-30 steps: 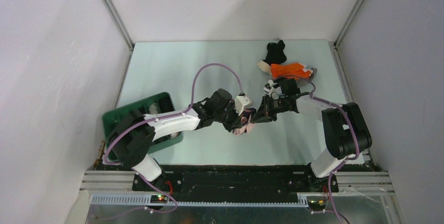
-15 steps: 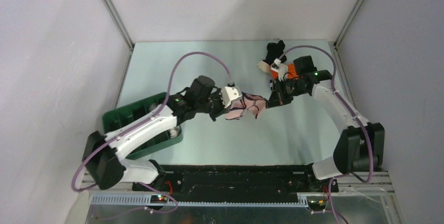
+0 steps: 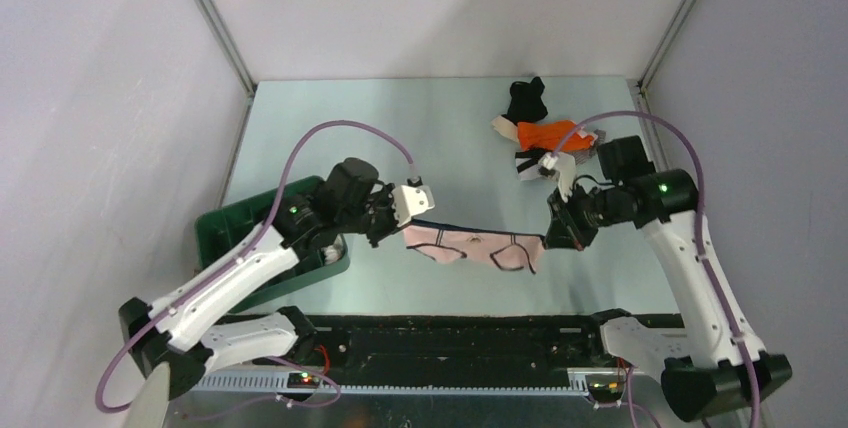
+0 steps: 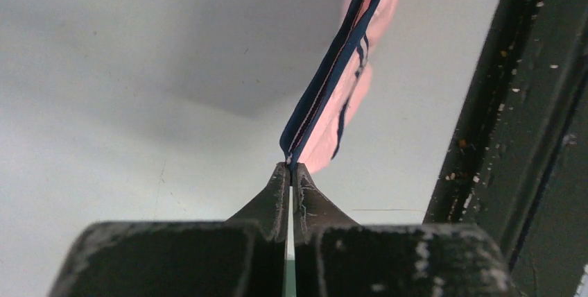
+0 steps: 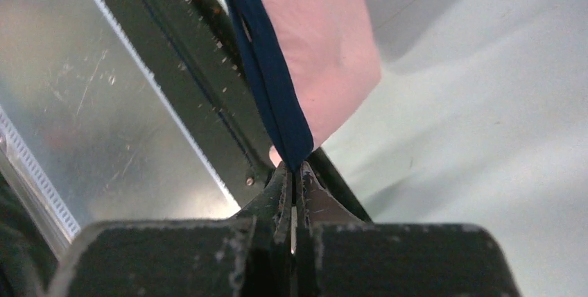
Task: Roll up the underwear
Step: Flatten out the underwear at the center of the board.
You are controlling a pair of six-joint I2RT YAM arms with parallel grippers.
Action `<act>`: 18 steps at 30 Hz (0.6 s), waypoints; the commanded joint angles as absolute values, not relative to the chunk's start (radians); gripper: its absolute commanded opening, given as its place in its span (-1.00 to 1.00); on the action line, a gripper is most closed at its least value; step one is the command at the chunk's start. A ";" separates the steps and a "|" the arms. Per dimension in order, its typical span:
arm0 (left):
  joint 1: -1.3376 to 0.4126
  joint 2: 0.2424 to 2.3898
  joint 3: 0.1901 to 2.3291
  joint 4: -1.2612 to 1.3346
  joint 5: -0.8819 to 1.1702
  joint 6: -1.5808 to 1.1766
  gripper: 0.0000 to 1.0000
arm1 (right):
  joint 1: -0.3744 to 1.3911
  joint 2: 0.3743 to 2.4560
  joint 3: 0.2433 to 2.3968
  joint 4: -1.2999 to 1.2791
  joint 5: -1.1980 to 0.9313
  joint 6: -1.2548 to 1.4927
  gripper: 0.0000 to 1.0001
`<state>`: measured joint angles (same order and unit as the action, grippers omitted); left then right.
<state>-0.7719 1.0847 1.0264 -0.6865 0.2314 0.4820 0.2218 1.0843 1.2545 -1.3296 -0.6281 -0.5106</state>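
A pale pink underwear with a dark navy band (image 3: 470,246) hangs stretched in the air between my two grippers, above the table's near middle. My left gripper (image 3: 403,230) is shut on its left end; the band (image 4: 326,82) runs away from the closed tips (image 4: 289,167). My right gripper (image 3: 549,239) is shut on its right end, with navy band and pink cloth (image 5: 312,61) above the tips (image 5: 295,168). More underwear lies at the back right: a black piece (image 3: 526,99), an orange piece (image 3: 548,134) and a white piece (image 3: 529,163).
A green plastic tray (image 3: 232,223) with dividers stands at the left, partly under my left arm. The pale green table (image 3: 400,128) is walled on three sides. The black frame and metal rail (image 3: 450,348) run along the near edge.
Both grippers moved apart and up, pulling the bunched pink underwear out into a flat stretched strip. The right arm swung away from the pile at the back right.
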 commanded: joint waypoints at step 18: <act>-0.705 1.178 0.973 -0.673 0.417 0.527 -1.00 | 0.319 1.172 1.114 -1.599 -0.705 -0.927 -1.00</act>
<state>-0.7605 1.0687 0.9871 -0.7448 0.4198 0.5320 0.3294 0.9585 1.1458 -1.5517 -0.7689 -0.7494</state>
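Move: The pink underwear already hangs between the hands. The open patch of board beneath it lies about 13 cm to the left hand's right, 2 cm back and 13 cm down; from the right hand it is 13 cm left, 1 cm ahead and 14 cm down. The green box stands some 30 cm to the left hand's left, about level with it but lower. The clothes pile is roughly 27 cm ahead of the right hand and 6 cm to its right, on the board. Both grippers keep pinching the ends of the navy waistband and swing the underwear back towards the board's near edge, the right about 9 cm, the left only 4, rising some 3 cm at first. Then both drop about 4 cm and just start forward again. Meanwhile the right hand turns some 20 degrees counter-clockwise and the left slightly clockwise. ##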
